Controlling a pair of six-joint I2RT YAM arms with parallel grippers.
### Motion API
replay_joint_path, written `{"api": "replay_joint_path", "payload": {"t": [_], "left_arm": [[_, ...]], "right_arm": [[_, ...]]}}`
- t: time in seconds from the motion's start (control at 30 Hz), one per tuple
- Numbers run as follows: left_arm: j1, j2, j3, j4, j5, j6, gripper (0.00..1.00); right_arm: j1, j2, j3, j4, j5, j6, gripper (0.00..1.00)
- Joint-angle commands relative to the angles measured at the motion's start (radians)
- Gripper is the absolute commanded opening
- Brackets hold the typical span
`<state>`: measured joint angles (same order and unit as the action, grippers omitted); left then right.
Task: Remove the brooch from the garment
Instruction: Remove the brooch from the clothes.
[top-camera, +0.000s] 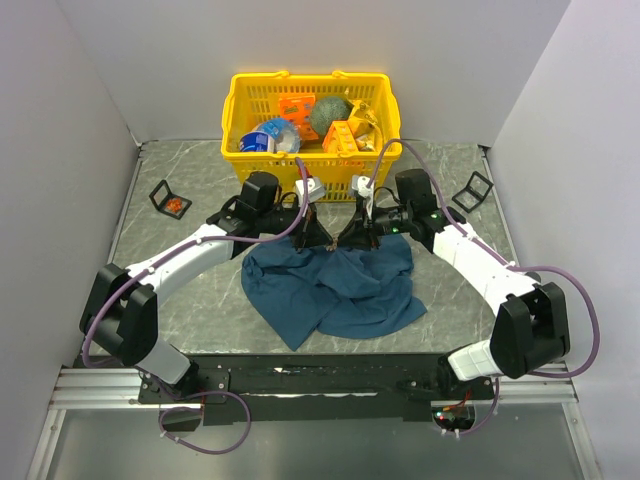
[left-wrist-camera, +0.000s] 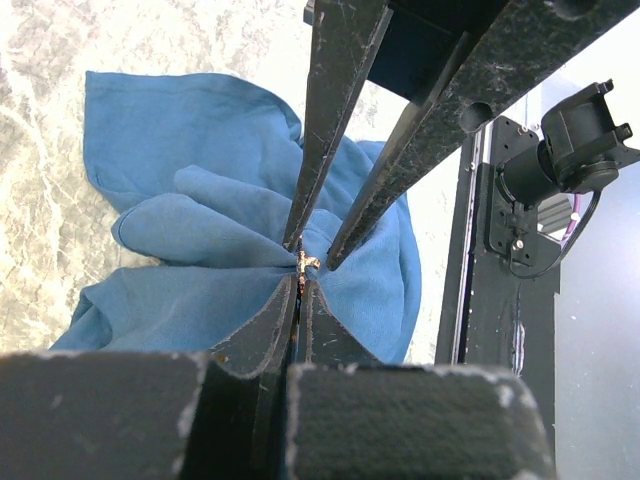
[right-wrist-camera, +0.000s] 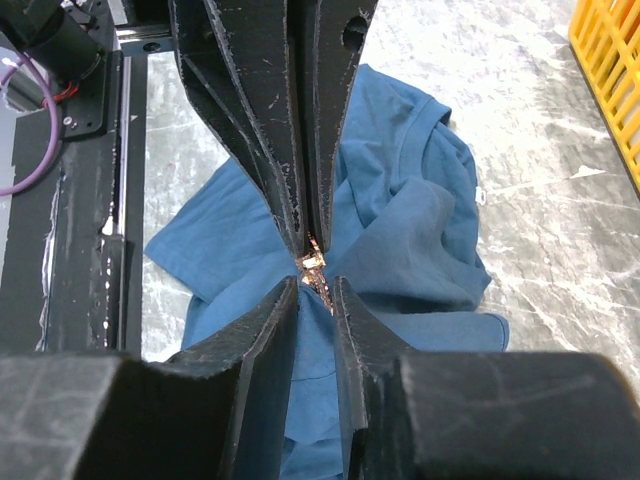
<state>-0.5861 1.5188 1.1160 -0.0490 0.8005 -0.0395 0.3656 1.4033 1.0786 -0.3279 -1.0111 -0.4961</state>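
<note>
The blue garment (top-camera: 330, 290) lies crumpled on the marbled table, below the spot where both grippers meet tip to tip. The brooch (right-wrist-camera: 312, 264) is a tiny gold-orange glint at that spot, and the left wrist view shows the brooch (left-wrist-camera: 305, 262) too. My left gripper (left-wrist-camera: 298, 282) is shut, pinching the brooch at its tips. My right gripper (right-wrist-camera: 317, 287) stands open with a narrow gap, cloth showing between its fingers and the brooch just at their tips. From above, the brooch shows between the left gripper (top-camera: 318, 240) and right gripper (top-camera: 356, 238).
A yellow basket (top-camera: 240, 110) full of packets and an orange box stands at the back. A small black stand (top-camera: 170, 200) sits at the left and another black stand (top-camera: 472, 190) at the right. White walls enclose the table.
</note>
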Motion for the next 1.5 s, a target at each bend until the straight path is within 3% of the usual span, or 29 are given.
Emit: {"api": "replay_joint_path", "payload": {"t": [0.0,0.4,0.57,0.73,0.87,0.97,1.27,1.3,1.33,1.47], "left_arm": [[-0.004,-0.011,0.002,0.041,0.029,-0.003,0.01],[-0.004,-0.014,-0.001,0.041,0.045,-0.007,0.01],[-0.004,-0.012,-0.002,0.041,0.045,-0.005,0.01],[-0.004,-0.011,-0.005,0.041,0.046,-0.005,0.01],[-0.006,-0.009,-0.008,0.041,0.043,-0.003,0.01],[-0.004,-0.008,-0.013,0.041,0.029,0.003,0.02],[-0.004,0.009,0.001,0.041,0.025,0.003,0.23],[-0.004,0.012,0.002,0.041,0.026,0.001,0.28],[-0.004,0.014,0.001,0.041,0.025,-0.002,0.4],[-0.004,0.021,0.01,0.035,0.02,0.006,0.63]], "right_arm": [[-0.005,0.006,0.03,-0.005,-0.027,-0.022,0.29],[-0.005,0.04,0.034,0.004,-0.007,-0.022,0.3],[-0.005,0.03,0.032,0.006,-0.018,-0.022,0.17],[-0.007,0.013,0.027,0.006,-0.02,-0.03,0.15],[-0.008,-0.001,0.026,0.004,-0.032,-0.032,0.0],[-0.008,-0.024,0.033,-0.02,-0.035,-0.045,0.0],[-0.002,-0.066,0.057,-0.086,0.138,-0.081,0.0],[-0.001,-0.069,0.057,-0.092,0.16,-0.082,0.0],[0.002,-0.07,0.058,-0.099,0.178,-0.085,0.0],[0.041,-0.079,0.061,-0.119,0.296,-0.088,0.0]]}}
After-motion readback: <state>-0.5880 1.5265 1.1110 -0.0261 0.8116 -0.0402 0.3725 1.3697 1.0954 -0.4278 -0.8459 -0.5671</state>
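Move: The brooch is already pinched in the shut left fingertips, its middle roughly 1 cm to that gripper's right. From the right hand point, between its part-open fingers, it lies about 1 cm left and 1 cm down. The crumpled garment's middle is some 10 cm back and 15 cm below the right gripper. The yellow basket stands around 23 cm ahead of it, 5 cm left and 8 cm lower. Hold the left gripper still with its pinch on the brooch while you lower the right about 1 cm and shut its fingers on the brooch. Once it is gripped, open the left fingers nearly halfway and ease the right gripper some 1.5 cm to the right, away from the left, its fingers dipping and swinging slightly clockwise. ##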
